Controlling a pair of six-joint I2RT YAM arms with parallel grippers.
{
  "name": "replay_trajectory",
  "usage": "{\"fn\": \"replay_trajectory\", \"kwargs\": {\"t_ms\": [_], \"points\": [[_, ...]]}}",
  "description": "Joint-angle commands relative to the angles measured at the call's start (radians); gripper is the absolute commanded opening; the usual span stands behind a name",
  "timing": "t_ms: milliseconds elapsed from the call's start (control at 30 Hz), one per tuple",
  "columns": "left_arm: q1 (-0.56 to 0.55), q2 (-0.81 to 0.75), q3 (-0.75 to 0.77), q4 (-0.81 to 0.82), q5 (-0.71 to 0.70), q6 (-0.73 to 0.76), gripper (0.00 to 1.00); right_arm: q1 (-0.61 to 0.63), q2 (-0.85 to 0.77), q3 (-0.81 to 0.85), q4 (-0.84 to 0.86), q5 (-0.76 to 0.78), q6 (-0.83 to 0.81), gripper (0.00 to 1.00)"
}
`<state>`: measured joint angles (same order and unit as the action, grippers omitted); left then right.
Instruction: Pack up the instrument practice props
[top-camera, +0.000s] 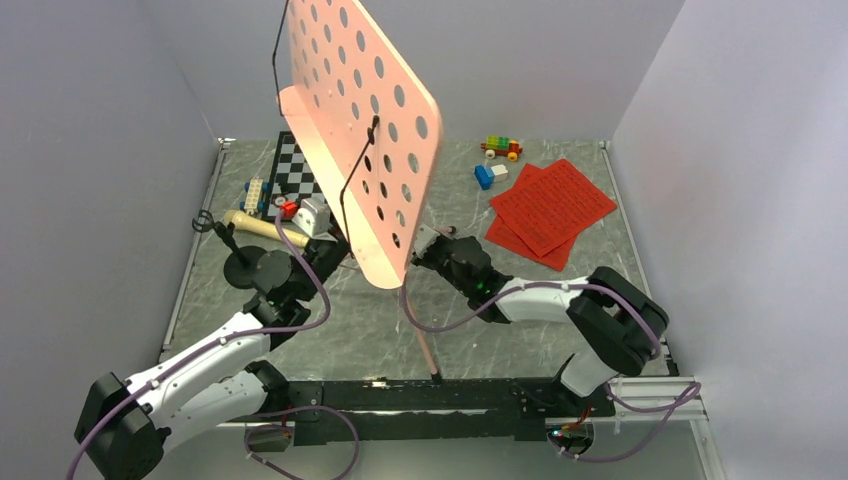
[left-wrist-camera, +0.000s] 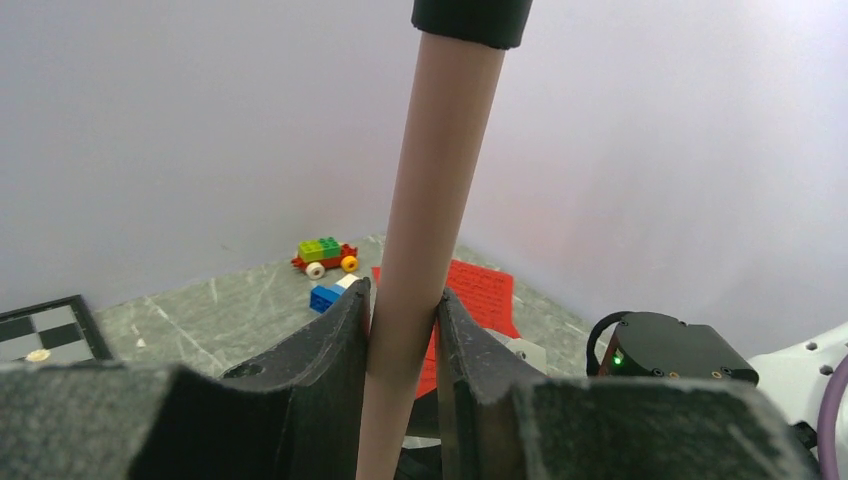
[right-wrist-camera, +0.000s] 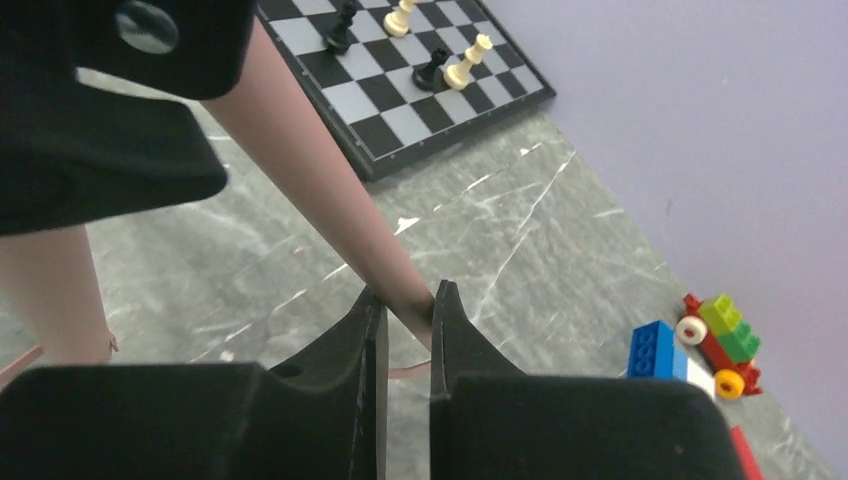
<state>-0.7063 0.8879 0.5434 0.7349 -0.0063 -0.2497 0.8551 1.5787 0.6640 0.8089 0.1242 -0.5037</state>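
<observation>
The big pink perforated music stand (top-camera: 360, 130) stands tilted in mid-table. In the left wrist view its pink pole (left-wrist-camera: 420, 240) runs up between the fingers of my left gripper (left-wrist-camera: 403, 310), which is shut on it. One pink tripod leg (right-wrist-camera: 330, 190) slants down from the black hub, and my right gripper (right-wrist-camera: 408, 310) pinches it partway along. From above, the left gripper (top-camera: 332, 250) and right gripper (top-camera: 428, 245) sit either side of the stand's lower edge. The cream microphone (top-camera: 255, 225) lies at the left beside its black round base (top-camera: 270, 268). Red sheet-music pages (top-camera: 548, 208) lie back right.
A chessboard (top-camera: 300, 165) with pieces sits behind the stand, partly hidden by it. Toy bricks (top-camera: 500, 148) and a blue brick (top-camera: 484, 176) lie near the back wall. Another pink leg (top-camera: 427, 350) reaches toward the near edge. Grey walls close in the table on three sides.
</observation>
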Motion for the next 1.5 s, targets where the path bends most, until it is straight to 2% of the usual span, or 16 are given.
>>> {"fn": "replay_trajectory", "kwargs": {"t_ms": [0,333,533,600,900,1000,1367,1467], "points": [[0.005,0.017,-0.043,-0.075,-0.005,-0.044,0.00,-0.004,-0.155,-0.050,0.099,0.228,0.226,0.00],[0.005,0.079,-0.035,-0.062,-0.020,-0.021,0.00,0.226,-0.240,-0.090,-0.054,0.627,0.206,0.00],[0.007,0.123,-0.029,-0.011,-0.034,-0.010,0.00,0.356,-0.224,-0.047,-0.162,0.879,0.246,0.00],[0.008,0.145,-0.027,0.004,-0.035,-0.009,0.00,0.385,-0.208,-0.066,-0.131,0.918,0.244,0.00],[0.007,0.167,-0.122,0.112,-0.018,-0.033,0.00,0.427,-0.113,-0.216,0.090,0.960,0.219,0.00],[0.007,0.144,-0.160,0.130,-0.011,-0.039,0.00,0.429,-0.115,-0.247,0.096,0.957,0.249,0.00],[0.007,0.109,-0.242,0.120,-0.031,-0.111,0.00,0.437,-0.143,-0.275,-0.102,0.939,0.497,0.00],[0.005,0.108,-0.265,0.124,-0.041,-0.153,0.00,0.442,-0.146,-0.272,-0.212,0.955,0.632,0.00]]}}
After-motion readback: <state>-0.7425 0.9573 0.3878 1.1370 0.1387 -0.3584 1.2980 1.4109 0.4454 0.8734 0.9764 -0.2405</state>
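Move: The right fingers already pinch a music-stand leg, whose other, nearer leg has its foot about 20 cm back, 4 cm right and 15 cm below this hand. The blue-and-white blocks lie some 20 cm ahead, 15 cm right; the chessboard 20 cm ahead, 17 cm left, both about 14 cm below. The left hand grips the post, with the right hand's hold on the leg roughly 5 cm ahead, 6 cm right and 20 cm lower. The right hand drags its leg about 10 cm back, partly right, clockwise; the left, gripping the post, follows. ##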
